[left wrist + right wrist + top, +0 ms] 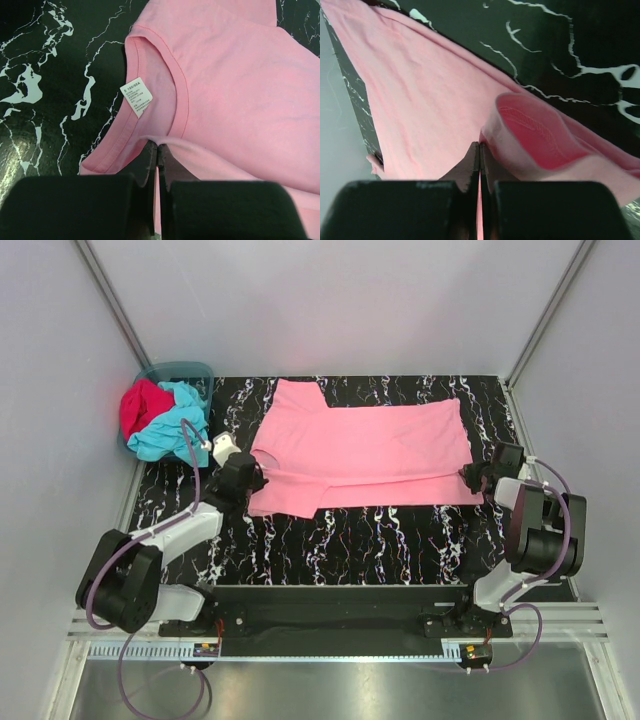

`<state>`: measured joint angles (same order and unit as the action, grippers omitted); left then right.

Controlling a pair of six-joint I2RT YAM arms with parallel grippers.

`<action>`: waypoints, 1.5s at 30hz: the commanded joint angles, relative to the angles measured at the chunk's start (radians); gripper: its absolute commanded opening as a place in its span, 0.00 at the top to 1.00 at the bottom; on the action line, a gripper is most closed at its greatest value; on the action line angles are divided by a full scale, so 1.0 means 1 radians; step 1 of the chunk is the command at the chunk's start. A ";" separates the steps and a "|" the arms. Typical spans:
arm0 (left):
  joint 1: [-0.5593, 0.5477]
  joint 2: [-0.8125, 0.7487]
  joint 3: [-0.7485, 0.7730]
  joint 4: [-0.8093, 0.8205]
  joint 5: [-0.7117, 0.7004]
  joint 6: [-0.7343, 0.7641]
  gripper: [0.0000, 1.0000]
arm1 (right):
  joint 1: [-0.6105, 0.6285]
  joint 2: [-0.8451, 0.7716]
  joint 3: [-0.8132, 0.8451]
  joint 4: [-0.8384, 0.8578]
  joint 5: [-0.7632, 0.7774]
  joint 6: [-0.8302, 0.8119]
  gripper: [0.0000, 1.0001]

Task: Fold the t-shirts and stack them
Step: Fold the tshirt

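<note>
A light pink t-shirt (370, 445) lies spread flat across the black marbled table, collar to the left, hem to the right. My left gripper (262, 478) is shut on a pinch of its cloth just below the collar; the white neck label (137, 97) shows in the left wrist view above the left gripper (159, 148). At the shirt's near right hem corner my right gripper (466, 477) is shut on the fabric, which curls up beside the right gripper (480, 146). A turquoise t-shirt (172, 428) and a crimson red t-shirt (140, 406) are bunched in a heap at the back left.
A teal plastic basket (178, 371) holds the bunched shirts at the table's back left corner. Grey walls close in the table on the left, back and right. Bare marbled tabletop (380, 540) lies between the pink shirt and the arm bases.
</note>
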<state>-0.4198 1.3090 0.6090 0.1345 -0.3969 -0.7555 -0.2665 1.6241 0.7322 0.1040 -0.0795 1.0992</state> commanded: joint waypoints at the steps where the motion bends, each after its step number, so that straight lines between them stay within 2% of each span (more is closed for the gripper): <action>1: 0.010 0.022 0.048 0.089 0.009 0.015 1.00 | 0.019 0.023 0.056 0.056 0.057 -0.010 1.00; 9: 0.012 0.033 0.049 0.103 0.020 0.027 1.00 | 0.023 0.065 0.059 0.065 0.058 -0.013 1.00; 11: 0.010 0.036 0.052 0.102 0.023 0.027 0.96 | 0.023 0.066 0.056 0.065 0.066 -0.013 0.99; 13: 0.013 0.039 0.055 0.102 0.027 0.027 0.85 | 0.023 0.066 0.059 0.065 0.067 -0.019 0.83; 14: 0.013 0.042 0.055 0.102 0.030 0.027 0.66 | 0.023 0.066 0.059 0.065 0.066 -0.024 0.74; 15: 0.013 0.045 0.057 0.102 0.032 0.025 0.55 | 0.023 0.066 0.061 0.066 0.064 -0.027 0.67; 16: 0.013 0.047 0.058 0.097 0.032 0.025 0.44 | 0.023 0.066 0.064 0.075 0.058 -0.030 0.55; 18: 0.012 0.052 0.061 0.094 0.033 0.024 0.31 | 0.023 0.062 0.061 0.083 0.053 -0.036 0.48; 20: 0.012 0.049 0.063 0.096 0.033 0.021 0.26 | 0.024 0.042 0.047 0.115 0.034 -0.039 0.42; 24: 0.012 0.026 0.067 0.093 0.038 0.024 0.24 | 0.050 -0.058 0.048 0.111 0.032 -0.050 0.41; 27: 0.004 0.004 0.101 0.083 0.050 0.021 0.25 | 0.102 -0.139 0.127 0.005 0.043 -0.100 0.41; 30: -0.019 -0.019 0.156 0.051 0.058 0.028 0.25 | 0.136 -0.159 0.258 -0.091 -0.002 -0.153 0.41; 34: -0.047 -0.014 0.346 -0.024 0.075 0.068 0.25 | 0.162 -0.133 0.461 -0.231 -0.066 -0.206 0.41; 37: -0.037 0.071 0.480 -0.107 0.114 0.107 0.25 | 0.162 -0.090 0.580 -0.335 -0.091 -0.222 0.41; 38: -0.030 0.096 0.562 -0.128 0.130 0.119 0.25 | 0.162 -0.080 0.611 -0.361 -0.077 -0.228 0.40; 42: 0.025 0.231 0.734 -0.173 0.219 0.156 0.25 | 0.162 -0.021 0.751 -0.463 -0.010 -0.252 0.41; 45: 0.094 0.343 0.831 -0.173 0.338 0.203 0.25 | 0.161 0.032 0.792 -0.461 0.044 -0.272 0.41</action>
<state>-0.3813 1.5543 1.3674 0.0135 -0.1921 -0.6216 -0.1055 1.6077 1.4658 -0.2726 -0.0971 0.8711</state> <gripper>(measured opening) 0.753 0.593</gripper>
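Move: Each gripper holds one end of the pinched edge that has been folded up from the t-shirt's near side. The place to lay it is the shirt body, about 1 cm ahead of each hand and 1–2 cm below. From the left hand, the collar label is roughly 3 cm ahead and 1 cm left, and the far sleeve some 24 cm ahead and 10 cm right. From the right hand, the far hem corner is about 19 cm ahead and 2 cm left, and the near fold corner 8 cm back and 4 cm right. Ease both grippers about 1 cm forward to lay the pinched edge on the t-shirt, then open both and let go. Lift them clear together, over 20 cm up and some 10 cm forward, the left drifting right and the right drifting left. Tip both sets of fingers up about 20 degrees; turn the left clockwise and the right counter-clockwise. ##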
